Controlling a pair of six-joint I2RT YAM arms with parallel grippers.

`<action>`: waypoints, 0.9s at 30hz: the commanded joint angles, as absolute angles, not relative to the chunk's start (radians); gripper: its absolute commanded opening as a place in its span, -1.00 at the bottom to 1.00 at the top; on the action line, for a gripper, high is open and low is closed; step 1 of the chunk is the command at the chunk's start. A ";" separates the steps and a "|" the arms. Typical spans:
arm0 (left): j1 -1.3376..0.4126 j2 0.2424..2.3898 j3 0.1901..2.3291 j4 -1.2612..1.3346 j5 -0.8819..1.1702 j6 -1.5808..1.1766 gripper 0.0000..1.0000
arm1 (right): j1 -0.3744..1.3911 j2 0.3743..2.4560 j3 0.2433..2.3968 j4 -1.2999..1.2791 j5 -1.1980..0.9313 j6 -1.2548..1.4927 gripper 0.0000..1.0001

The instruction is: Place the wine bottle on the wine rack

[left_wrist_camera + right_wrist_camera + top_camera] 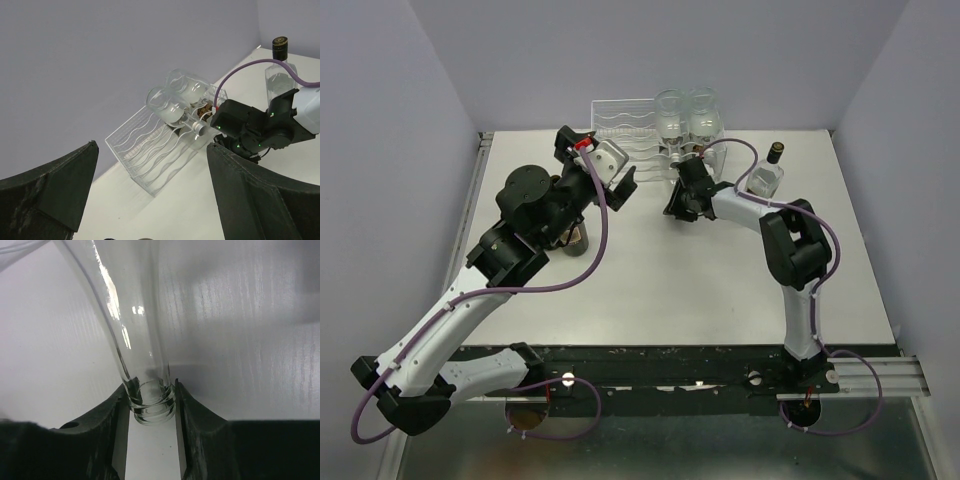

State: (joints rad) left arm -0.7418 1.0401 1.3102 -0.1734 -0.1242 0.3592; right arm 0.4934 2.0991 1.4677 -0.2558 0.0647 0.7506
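Observation:
The white wire wine rack (620, 115) (145, 155) stands at the back of the table. Two clear wine bottles (686, 115) (175, 100) lie on its right end, necks toward the arms. My right gripper (683, 190) (150, 390) is at those necks. Its fingers (112, 415) press both sides of a clear glass neck (140, 340) just above the threaded mouth. Which of the bottles this neck belongs to does not show. My left gripper (620, 183) (150, 200) hangs wide open in front of the rack's left part, with nothing between its fingers.
A clear bottle with a black cap (767, 172) (279, 75) stands upright at the right rear. A dark bottle (577, 238) stands under my left arm. Purple walls close the table at the back and sides.

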 commanded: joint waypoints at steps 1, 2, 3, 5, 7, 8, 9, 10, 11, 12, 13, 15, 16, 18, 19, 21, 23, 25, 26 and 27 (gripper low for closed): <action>-0.746 1.020 1.299 -0.155 -0.155 0.365 0.98 | 0.488 2.138 1.506 -0.163 0.051 0.798 -0.99; -0.746 1.019 1.299 -0.155 -0.155 0.364 0.98 | 0.486 2.135 1.490 -0.131 0.038 0.801 -0.99; -0.746 1.019 1.299 -0.153 -0.155 0.362 0.98 | 0.486 2.125 1.471 -0.085 0.029 0.811 -0.99; -0.746 1.017 1.298 -0.153 -0.156 0.361 0.99 | 0.482 2.102 1.398 0.059 0.008 0.824 -0.99; -0.746 1.015 1.298 -0.153 -0.156 0.357 0.98 | 0.476 2.080 1.339 0.138 0.008 0.851 -0.99; -0.746 1.015 1.296 -0.153 -0.158 0.356 0.98 | 0.471 2.072 1.316 0.178 0.008 0.856 -0.99; -0.746 1.015 1.296 -0.152 -0.158 0.356 0.98 | 0.466 2.066 1.299 0.205 0.012 0.862 -0.99; -0.746 1.015 1.295 -0.152 -0.158 0.356 0.99 | 0.460 2.065 1.295 0.218 0.012 0.868 -0.99; -0.746 1.015 1.295 -0.150 -0.160 0.357 0.98 | 0.457 2.068 1.299 0.213 0.011 0.868 -0.99; -0.746 1.015 1.296 -0.150 -0.158 0.356 0.98 | 0.454 2.071 1.307 0.204 0.012 0.868 -0.96; -0.746 1.015 1.296 -0.150 -0.158 0.354 0.98 | 0.453 2.071 1.313 0.198 0.015 0.870 -0.92; -0.746 1.020 1.298 -0.152 -0.158 0.354 0.98 | 0.451 2.071 1.327 0.170 0.029 0.873 -0.74; -0.746 1.019 1.299 -0.150 -0.158 0.354 0.98 | 0.451 2.071 1.334 0.154 0.035 0.871 -0.64; -0.746 1.019 1.298 -0.150 -0.158 0.353 0.98 | 0.451 2.065 1.351 0.111 0.054 0.867 -0.47; -0.746 1.017 1.298 -0.149 -0.156 0.353 0.98 | 0.451 2.062 1.354 0.095 0.060 0.862 -0.40; -0.746 1.022 1.296 -0.149 -0.156 0.353 0.99 | 0.451 2.049 1.355 0.071 0.080 0.850 -0.19; -0.746 1.020 1.295 -0.149 -0.155 0.348 0.98 | 0.451 2.031 1.350 0.046 0.106 0.845 0.03; -0.746 1.022 1.293 -0.150 -0.153 0.348 0.98 | 0.451 2.010 1.341 0.017 0.132 0.841 0.21; -0.746 1.020 1.293 -0.147 -0.153 0.345 0.98 | 0.453 1.999 1.336 0.008 0.144 0.835 0.30; -0.746 1.022 1.293 -0.147 -0.153 0.345 0.98 | 0.451 1.990 1.329 0.002 0.147 0.830 0.36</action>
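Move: Straight in front of the right hand, which already grips the clear wine bottle by its rim, the wine rack's middle lies about 17 cm ahead, 5 cm left and 5 cm higher. The upper-left bottle lies about 16 cm ahead, 2 cm left and 12 cm up; the upper-right bottle is level with it, 9 cm farther right. The square bottle stands some 20 cm right of the hand, 3 cm ahead. From the left hand the rack is roughly 32 cm ahead, 12 cm right and 37 cm below. Pushing forward about 2 cm and a little left, the right hand keeps its pinch on the rim and slides the wine bottle deeper into the rack's lower tier, the wrist rolling some 10 degrees left side up and its fingertips tipping slightly up. It then stops and opens, letting go of the rim while easing slightly up and right. ##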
